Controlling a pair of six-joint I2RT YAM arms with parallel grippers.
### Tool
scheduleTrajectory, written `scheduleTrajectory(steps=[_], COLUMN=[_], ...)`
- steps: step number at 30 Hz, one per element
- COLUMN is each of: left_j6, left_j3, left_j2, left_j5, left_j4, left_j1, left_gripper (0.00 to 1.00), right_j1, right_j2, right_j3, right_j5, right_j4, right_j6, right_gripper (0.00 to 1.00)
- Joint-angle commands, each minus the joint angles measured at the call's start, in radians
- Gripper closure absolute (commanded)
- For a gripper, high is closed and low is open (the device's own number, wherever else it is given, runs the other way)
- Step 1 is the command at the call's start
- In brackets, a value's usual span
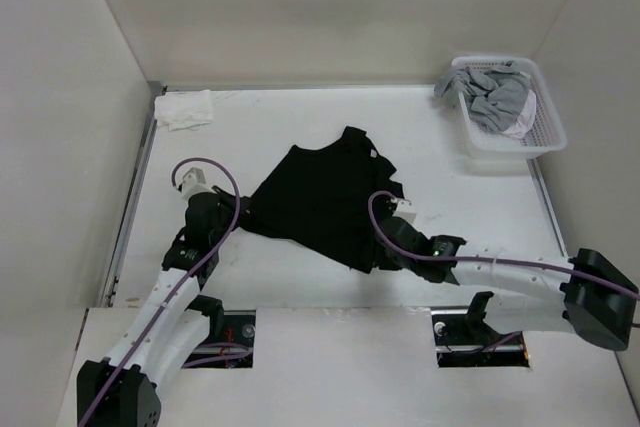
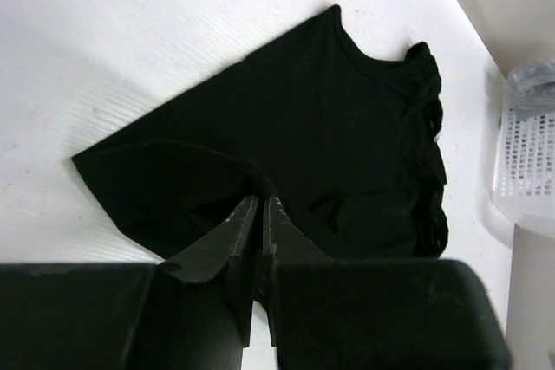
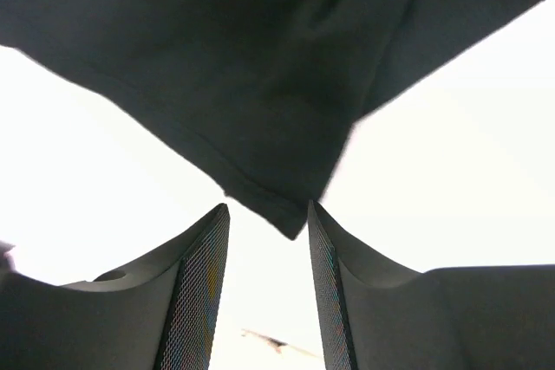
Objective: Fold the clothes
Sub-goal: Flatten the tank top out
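The clothes [image 1: 320, 197], one black short-sleeved garment, lie crumpled in a rough triangle on the white table. My left gripper [image 1: 240, 209] is at its left corner. In the left wrist view the jaws [image 2: 262, 201] are shut, with a ridge of the black fabric [image 2: 329, 119] pinched at their tips. My right gripper [image 1: 385, 247] is at the garment's near right corner. Seen from the right wrist, it [image 3: 267, 210] stands open, and a hemmed corner of the fabric [image 3: 251, 67] points down between the fingertips without being gripped.
A white basket [image 1: 545, 137] with grey garments [image 1: 495, 97] stands at the back right, and its wall [image 2: 529, 153] also shows in the left wrist view. A small white cloth [image 1: 185, 109] lies at the back left. Walls close in the table on three sides.
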Motion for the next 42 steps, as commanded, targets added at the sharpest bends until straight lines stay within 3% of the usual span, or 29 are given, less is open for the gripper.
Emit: scheduleTrajectory(steps=[1, 9, 23, 35, 42], left_j6=[0.000, -0.002, -0.005, -0.005, -0.008], left_j3=[-0.010, -0.025, -0.020, -0.022, -0.004], left_j2=[-0.021, -0.042, -0.010, -0.012, -0.024], left_j5=[0.038, 0.038, 0.043, 0.043, 0.043], left_j4=[0.070, 0.078, 0.116, 0.116, 0.113], left_j1=[-0.023, -0.046, -0.057, -0.052, -0.045], left_gripper=[0.96, 0.96, 0.96, 0.96, 0.96], right_j1=[0.040, 0.102, 0.137, 0.132, 0.137], right_j2=[0.071, 0.205, 0.277, 0.273, 0.077], right_j3=[0.049, 0.154, 0.149, 0.112, 0.112], right_j5=[0.083, 0.195, 0.150, 0.146, 0.290], right_j4=[-0.044, -0.215, -0.196, -0.179, -0.278], right_j6=[0.082, 0.156, 0.220, 0.229, 0.246], right_gripper=[0.54, 0.55, 0.60, 0.86, 0.96])
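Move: Just under the right hand's open fingers lies the tank top's loose hem corner, about 2 cm back, 1 cm to the left and 4 cm below. The top's bunched strap side is some 14 cm ahead of this hand and 3 cm to its right, 4 cm lower. The left hand still holds the other end of the hem; from it, the loose corner lies roughly 31 cm right, 13 cm back and 11 cm down. Sinking about 4 cm onto the loose hem corner and easing a little back, the right hand rolls its left side down some 10 degrees, then stays low while its fingers close from half open and pinch the corner. With the fingers shutting it starts slightly up and to the right. The left hand keeps its hold on the raised end, drifting about 2 cm right. ##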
